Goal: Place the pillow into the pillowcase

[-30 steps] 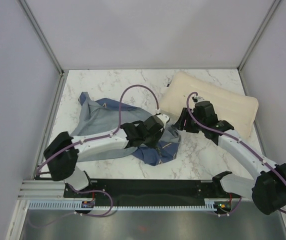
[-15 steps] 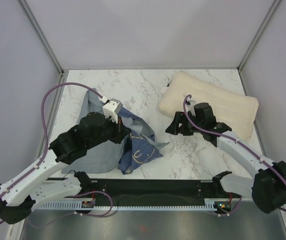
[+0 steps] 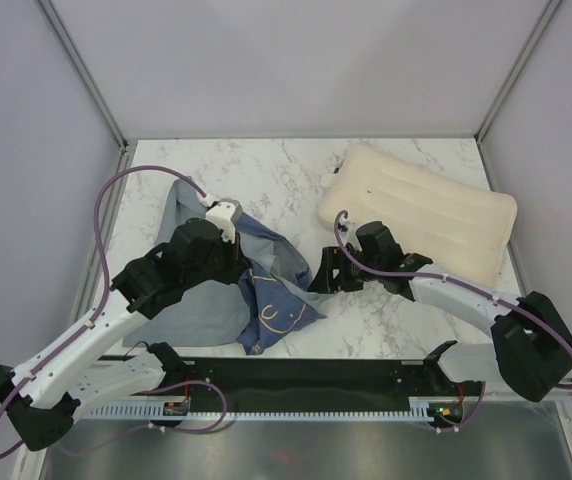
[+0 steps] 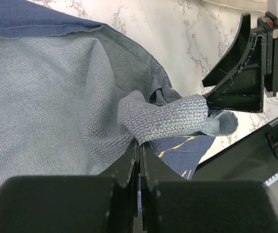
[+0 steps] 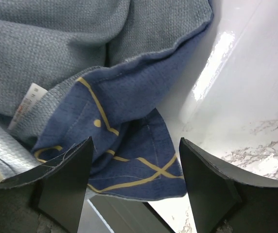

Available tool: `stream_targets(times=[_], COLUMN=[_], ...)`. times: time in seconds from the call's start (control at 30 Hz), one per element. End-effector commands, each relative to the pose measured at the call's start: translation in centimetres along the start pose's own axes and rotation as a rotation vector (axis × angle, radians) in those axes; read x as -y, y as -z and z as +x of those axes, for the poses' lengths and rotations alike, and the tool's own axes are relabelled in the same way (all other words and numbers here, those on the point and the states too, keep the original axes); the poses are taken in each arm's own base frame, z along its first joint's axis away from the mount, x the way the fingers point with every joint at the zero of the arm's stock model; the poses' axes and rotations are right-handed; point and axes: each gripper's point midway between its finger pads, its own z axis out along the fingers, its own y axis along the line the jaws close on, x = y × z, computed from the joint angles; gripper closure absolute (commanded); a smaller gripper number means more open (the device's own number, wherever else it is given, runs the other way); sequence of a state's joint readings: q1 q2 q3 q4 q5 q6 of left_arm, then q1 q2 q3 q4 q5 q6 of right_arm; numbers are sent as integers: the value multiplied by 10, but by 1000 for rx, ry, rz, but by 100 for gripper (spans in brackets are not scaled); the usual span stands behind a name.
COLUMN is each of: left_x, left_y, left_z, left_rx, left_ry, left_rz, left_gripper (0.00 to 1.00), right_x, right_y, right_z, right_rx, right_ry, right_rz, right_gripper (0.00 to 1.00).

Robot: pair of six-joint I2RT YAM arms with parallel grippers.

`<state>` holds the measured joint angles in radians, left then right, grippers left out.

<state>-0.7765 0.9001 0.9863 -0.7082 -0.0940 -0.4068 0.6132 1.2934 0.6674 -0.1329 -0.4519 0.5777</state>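
Note:
The cream quilted pillow (image 3: 421,212) lies flat at the back right of the marble table. The dark blue pillowcase (image 3: 271,300) is bunched left of centre, its paler grey inner side (image 4: 46,97) turned up. My left gripper (image 3: 247,268) is shut on a fold of the pillowcase (image 4: 178,116), lifting it off the table. My right gripper (image 3: 322,272) stands open just right of the pillowcase, left of the pillow and clear of it. In the right wrist view a blue corner with gold lines (image 5: 134,162) lies between its fingers (image 5: 66,187), not touched.
The black base rail (image 3: 316,372) runs along the near edge. Grey enclosure walls close in the table (image 3: 266,165) at the left, back and right. A purple cable (image 3: 116,210) loops above the left arm. My right gripper's finger (image 4: 238,68) shows in the left wrist view.
My left arm has swung back and up, lifting a fold of the pillowcase off the table. My right gripper has left the pillow's edge, moved left to the pillowcase and opened wider.

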Motion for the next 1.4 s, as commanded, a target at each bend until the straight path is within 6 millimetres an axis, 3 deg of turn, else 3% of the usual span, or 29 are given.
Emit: stream_targets(times=[0.0,0.2,0.37,0.47,0.57,0.73,0.83,1.03,1.23,1.33,1.37], left_x=[-6,-26,-32,-35,-35,-30,-28,-28,-29,-30,-30], left_y=[10,8,8,9,10,13,16,19,18,18,18], left_z=[-14,-8,-6,-7,-6,-7,-10,-10,-8,-9,-10], left_rx=[46,25,25,32,28,32,42,50,42,44,45], left_ry=[35,60,71,70,70,60,53,42,35,30,31], left_rz=[-20,-88,-94,-101,-97,-66,-49,-45,-51,-53,-56], left_gripper=[98,98,98,98,98,98,98,98,98,98,98], right_x=[-12,-11,-13,-22,-32,-23,-15,-21,-30,-38,-39], right_y=[4,20,38,51,58,43,34,20,15,21,22], right_z=[-10,-9,-21,-29,-24,-13,-16,-16,-7,-13,-13], right_rx=[46,76,180,264,289,233,258,230,206,239,237], right_ry=[18,92,167,229,326,359,360,356,327,339,337], right_rz=[-48,-18,2,-37,-101,-117,-102,-160,-242,-271,-268], right_gripper=[21,20,21,21,20,19,18,19,39,60,75])
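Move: The left hand still grips one part of the pillowcase rim. The rim fold that the right hand goes for lies about 14 cm to the left hand's right, 2 cm back and 12 cm below it. From the open right fingers, that fold is only some 3 cm back and 1 cm up. The embroidered flap hangs about 4 cm back, 6 cm left and 6 cm below, and the pillow's middle lies roughly 24 cm ahead, 26 cm right and 5 cm lower. Up by about 6 cm, drifting some 2 cm right, the open right hand lifts beside the pillowcase rim, rolling roughly 20 degrees. It then sinks about 4 cm, slides back left and closes its fingers on the rim fold. The left hand, keeping its pinch, eases about 3.5 cm left. ##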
